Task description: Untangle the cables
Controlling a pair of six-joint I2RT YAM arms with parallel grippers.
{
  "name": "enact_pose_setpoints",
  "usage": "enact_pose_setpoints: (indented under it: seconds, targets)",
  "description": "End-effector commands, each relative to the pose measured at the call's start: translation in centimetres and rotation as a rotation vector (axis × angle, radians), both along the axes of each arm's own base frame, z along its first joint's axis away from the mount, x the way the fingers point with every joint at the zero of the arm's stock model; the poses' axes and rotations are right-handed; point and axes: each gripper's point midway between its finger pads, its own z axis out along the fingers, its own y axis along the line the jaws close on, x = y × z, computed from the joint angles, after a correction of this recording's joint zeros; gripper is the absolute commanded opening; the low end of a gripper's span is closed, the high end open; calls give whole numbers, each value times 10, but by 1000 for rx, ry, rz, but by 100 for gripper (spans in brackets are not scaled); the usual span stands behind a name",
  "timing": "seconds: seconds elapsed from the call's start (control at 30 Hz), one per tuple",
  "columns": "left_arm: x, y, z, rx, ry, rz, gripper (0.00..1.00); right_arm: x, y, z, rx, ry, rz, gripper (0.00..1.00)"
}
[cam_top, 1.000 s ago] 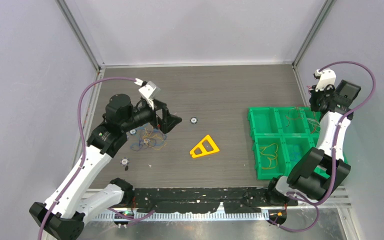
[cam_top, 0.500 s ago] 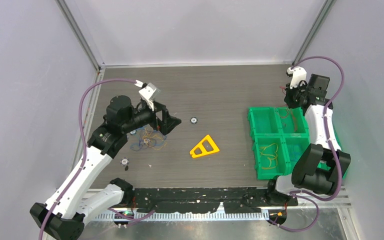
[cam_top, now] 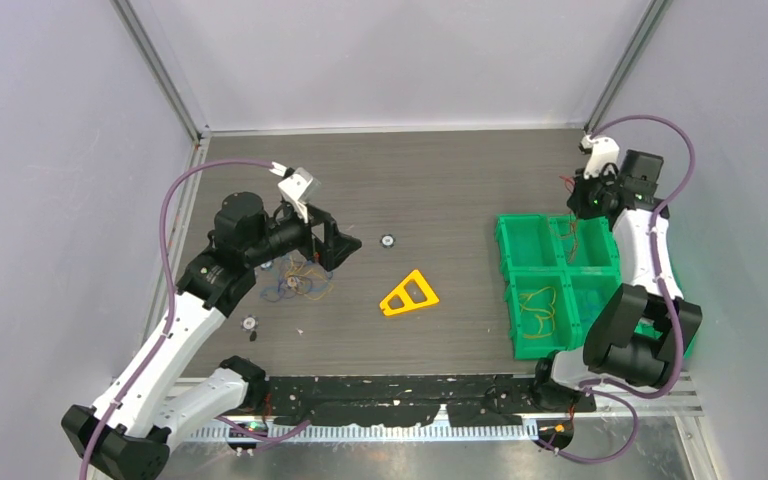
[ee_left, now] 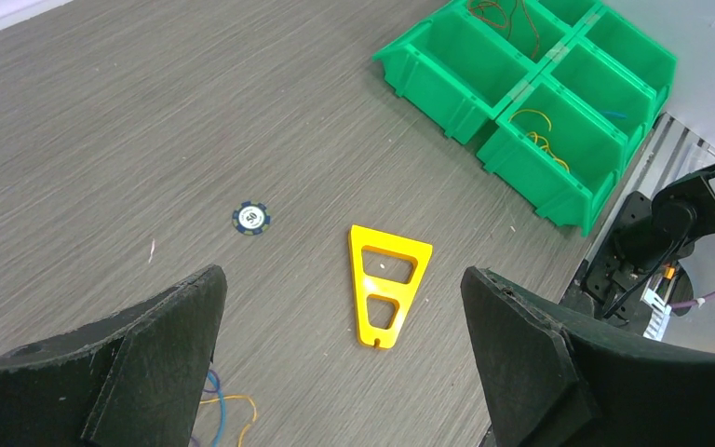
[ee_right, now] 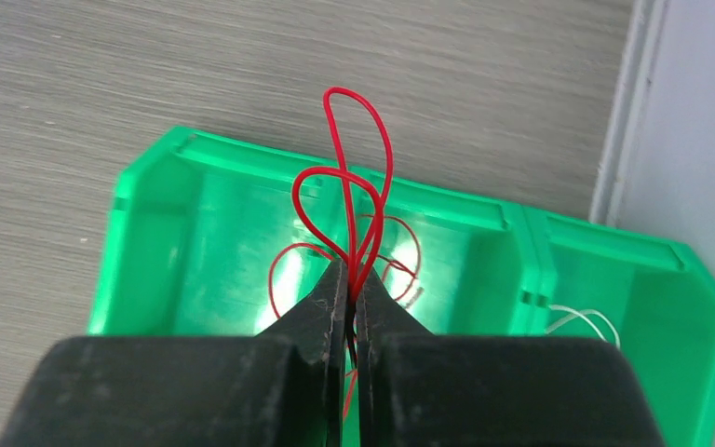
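Note:
A tangle of thin cables (cam_top: 295,280) in blue, yellow and purple lies on the table under my left arm. A few of these cables' strands (ee_left: 216,406) show beside the left finger in the left wrist view. My left gripper (cam_top: 342,243) (ee_left: 342,279) hangs wide open just right of the tangle, holding nothing. My right gripper (cam_top: 582,203) (ee_right: 349,279) is shut on a looped red cable (ee_right: 337,90) above a back compartment of the green bins (ee_right: 149,233). More red cable lies in that compartment.
The green bins (cam_top: 525,225) stand at the right; yellow cables (cam_top: 538,310) lie in a front compartment and a white cable (ee_right: 582,317) in a back one. A yellow plastic triangle (cam_top: 392,303) (ee_left: 391,246) and a poker chip (cam_top: 387,240) (ee_left: 251,218) lie mid-table.
My right arm has swung left from the bins' far right side to over a back middle compartment, still gripping the red cable. The left arm has barely moved.

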Motion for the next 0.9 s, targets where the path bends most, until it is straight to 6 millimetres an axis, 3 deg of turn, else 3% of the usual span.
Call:
enact_pose_setpoints:
  seconds: [0.0,0.1,0.27,0.6,0.87]
  targets:
    - [3,2,5,-21,-20,14,100,4,-42,6,-34,-46,-1,5]
    - [3,0,4,-29,-6,9,99,-6,-64,-16,-1,19,28,5]
    - [5,-2,4,-35,8,8,100,-19,-75,-51,-20,121,94,5]
    - [8,-2,0,-35,21,11,100,-31,-75,-82,-169,276,194,5]
    - [10,-2,0,-35,21,5,100,-39,-70,-110,-157,463,222,5]
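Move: The closed right hand still holds the red cable up above the far edge of the green trays. The far middle compartment it is bound for lies about 8 cm to its right, 3 cm back and 15 cm below. The empty far-left compartment is about 7 cm to the hand's left and 3 cm back, while the white cable lies some 21 cm right and 4 cm back. From the left hand, the middle compartment is roughly 60 cm right, 12 cm ahead and well below. Keeping the red cable pinched, the right hand swings about 8 cm to its right while starting to drop, carrying the cable off the divider side and over the far middle compartment. It then goes on down for some 11 cm in all, easing back about 3 cm and briefly slowing on the way, as the wrist tips the fingers about 20 degrees more steeply down and turns slightly counter-clockwise, fingers staying shut. ##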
